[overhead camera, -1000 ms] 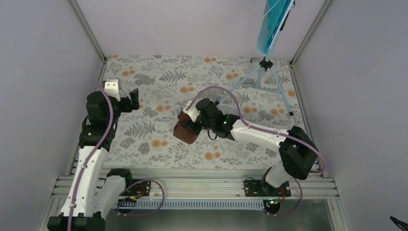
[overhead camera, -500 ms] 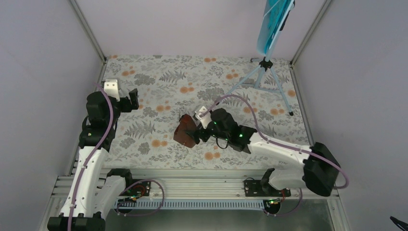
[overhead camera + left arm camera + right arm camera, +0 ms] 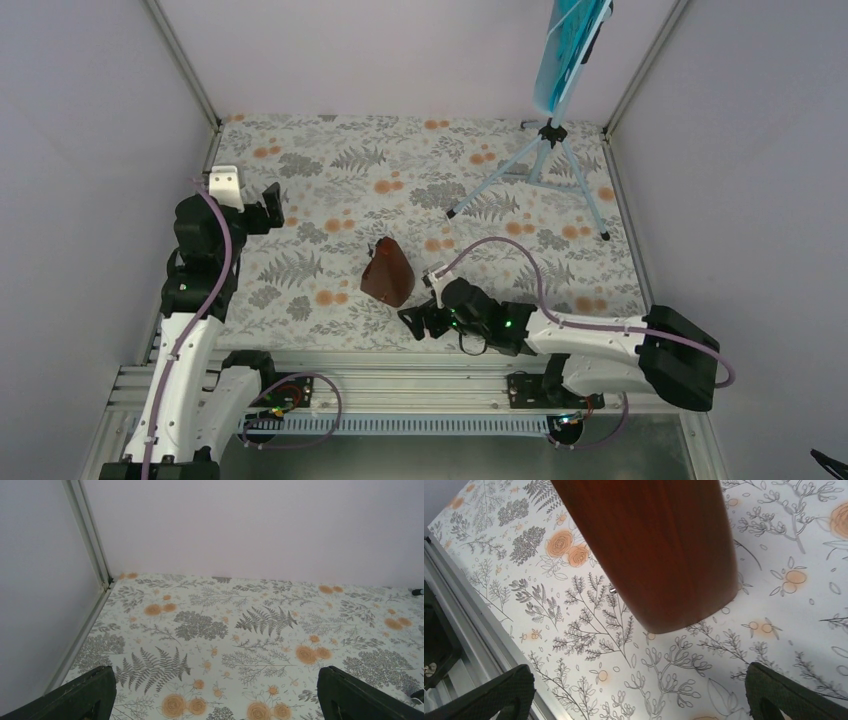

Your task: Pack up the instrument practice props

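Note:
The reddish-brown metronome (image 3: 388, 272) stands free on the floral table cover (image 3: 320, 160), near the middle. My right gripper (image 3: 416, 306) is open just to its near right, apart from it. In the right wrist view the metronome (image 3: 664, 545) fills the top, beyond my open right gripper (image 3: 639, 697), which holds nothing. The pale blue music stand (image 3: 545, 160) is at the back right on its tripod legs, carrying the teal sheet (image 3: 565, 50). My left gripper (image 3: 250, 198) hangs open at the left; the left wrist view shows only cover between its fingers (image 3: 85, 697).
Grey walls close the back and both sides, with aluminium posts (image 3: 185, 60) in the corners. A metal rail (image 3: 400, 385) with both arm bases runs along the near edge. A tripod foot (image 3: 417, 592) shows at the right edge of the left wrist view.
My right gripper has opened, let go of the metronome and drawn back toward the near edge. The metronome now stands alone. The left arm has shifted slightly.

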`<action>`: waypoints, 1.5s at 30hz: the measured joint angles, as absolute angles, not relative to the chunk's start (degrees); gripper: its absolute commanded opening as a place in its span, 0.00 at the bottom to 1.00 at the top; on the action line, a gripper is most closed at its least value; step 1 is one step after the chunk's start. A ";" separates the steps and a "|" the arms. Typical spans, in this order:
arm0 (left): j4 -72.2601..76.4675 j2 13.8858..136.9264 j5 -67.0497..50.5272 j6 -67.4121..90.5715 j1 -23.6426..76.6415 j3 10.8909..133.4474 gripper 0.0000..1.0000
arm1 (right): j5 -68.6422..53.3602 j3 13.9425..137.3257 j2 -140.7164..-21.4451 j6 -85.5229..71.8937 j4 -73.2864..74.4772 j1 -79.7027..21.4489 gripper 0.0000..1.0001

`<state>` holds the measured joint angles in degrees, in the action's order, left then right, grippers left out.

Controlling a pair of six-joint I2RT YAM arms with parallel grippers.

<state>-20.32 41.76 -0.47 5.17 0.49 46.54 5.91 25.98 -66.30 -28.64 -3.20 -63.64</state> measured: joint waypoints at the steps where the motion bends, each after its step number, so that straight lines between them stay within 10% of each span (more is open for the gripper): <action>1: -20.32 41.76 -0.40 5.15 0.51 46.54 1.00 | 6.44 25.96 -66.85 -29.98 -3.51 -64.49 1.00; 20: -20.32 41.65 1.32 5.17 0.51 46.54 1.00 | 11.53 28.84 -82.46 -36.27 -10.68 -64.64 1.00; 45: -20.43 41.17 3.09 5.17 0.49 46.52 1.00 | 1.41 27.79 -72.95 -28.05 -14.04 -46.00 1.00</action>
<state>-20.43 41.17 3.09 5.17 0.49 46.52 1.41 27.79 -72.95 -28.05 -14.04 -46.00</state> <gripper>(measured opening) 1.000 0.995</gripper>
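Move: The brown wooden metronome stands some 8 cm ahead of the right hand and 6 cm to its left, its middle about level with the fingers. The music stand's nearest foot is about 23 cm ahead, 8 cm to the hand's right and 10 cm lower. From the raised left hand, the metronome lies roughly 23 cm to the right, 5 cm back and 21 cm below. Down first, about 5 cm with a slight drift left, the right hand then sweeps low, roughly 10 cm forward and also to the right, around to the metronome's right side. The wrist turns some 20 degrees clockwise, easing back a little as the hand finally rises beside the metronome, edging left, fingers wide open throughout. ##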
